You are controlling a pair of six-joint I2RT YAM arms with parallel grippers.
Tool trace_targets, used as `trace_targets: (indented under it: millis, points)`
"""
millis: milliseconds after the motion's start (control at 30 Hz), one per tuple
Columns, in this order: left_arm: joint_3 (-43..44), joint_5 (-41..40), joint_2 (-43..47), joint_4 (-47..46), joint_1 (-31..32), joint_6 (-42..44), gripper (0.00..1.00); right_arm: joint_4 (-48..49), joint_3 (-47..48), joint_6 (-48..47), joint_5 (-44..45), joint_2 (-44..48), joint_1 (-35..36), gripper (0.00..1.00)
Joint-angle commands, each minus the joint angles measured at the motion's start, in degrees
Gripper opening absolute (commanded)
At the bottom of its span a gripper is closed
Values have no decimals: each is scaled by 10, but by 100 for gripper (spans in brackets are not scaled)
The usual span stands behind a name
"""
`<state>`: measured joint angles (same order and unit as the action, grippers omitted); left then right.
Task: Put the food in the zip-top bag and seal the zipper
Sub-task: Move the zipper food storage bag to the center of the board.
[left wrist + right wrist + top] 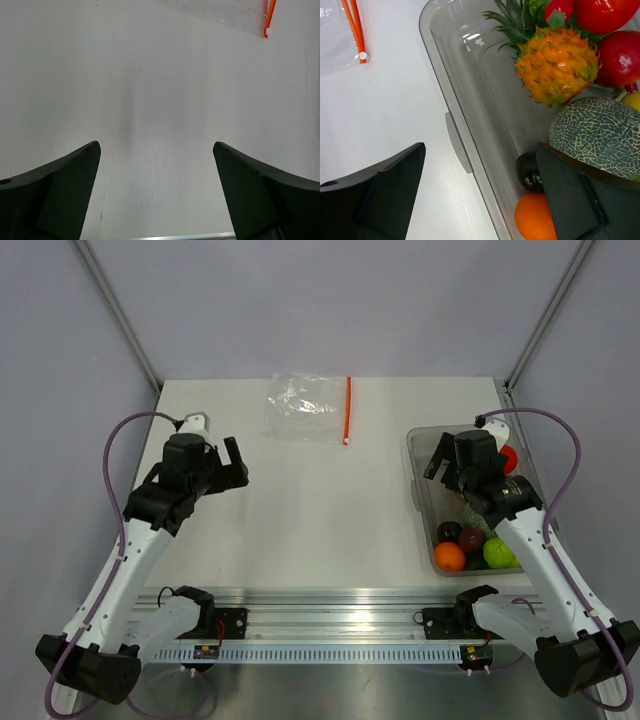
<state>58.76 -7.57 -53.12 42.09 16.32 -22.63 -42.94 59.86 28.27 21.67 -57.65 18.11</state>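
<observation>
The clear zip-top bag (303,406) lies flat at the table's far middle, its red-orange zipper (347,410) along its right edge; a corner shows in the left wrist view (268,15) and the right wrist view (354,30). The food sits in a clear bin (420,490) on the right: pineapple (555,65), netted green melon (600,135), red pieces (605,15), orange (532,220), dark purple piece (526,172). My left gripper (232,465) is open and empty over bare table. My right gripper (442,465) is open and empty, straddling the bin's left wall.
The bin's left wall has a small handle tab (459,142). An aluminium rail (330,620) runs along the table's near edge. Grey walls and frame posts enclose the back and sides.
</observation>
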Motion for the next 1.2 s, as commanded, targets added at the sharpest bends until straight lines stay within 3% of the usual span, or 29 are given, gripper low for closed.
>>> trace_targets:
  millis: [0, 233, 500, 900, 1167]
  points:
    - [50, -41, -32, -24, 35, -14, 99, 5, 4, -9, -6, 14, -2, 99]
    - [151, -149, -151, 3, 101, -48, 99, -7, -5, -16, -22, 50, -1, 99]
    - [261, -192, -276, 12, 168, -53, 99, -4, -14, -29, -80, 77, -1, 99]
    - [278, -178, -321, -17, 186, -29, 99, 36, -25, -31, -153, 85, -1, 100]
    - [253, -222, -302, -60, 186, 47, 99, 109, -2, -1, -197, -20, 0, 99]
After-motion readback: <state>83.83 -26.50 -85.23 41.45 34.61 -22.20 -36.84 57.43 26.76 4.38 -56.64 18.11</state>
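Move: Lying flat near the far edge, the clear food storage bag has its middle about 22 cm ahead of the left hand and 12 cm to its right, some 21 cm lower; its red zipper edge is about 8 cm farther right. From the right hand, the bag's middle lies roughly 21 cm ahead and 24 cm left, the zipper about 15 cm left. The food tray's middle sits level with the right hand in reach, some 13 cm to its right. Swinging inward and out towards the bag, the open left hand goes about 10 cm right and 9 cm forward, slowing late, its left side rolling up some 15 degrees. The open right hand first eases back and up 2–3 cm, then recovers forward and down while sliding about 5 cm left off the tray side towards the zipper, turning counter-clockwise. Neither touches anything. ##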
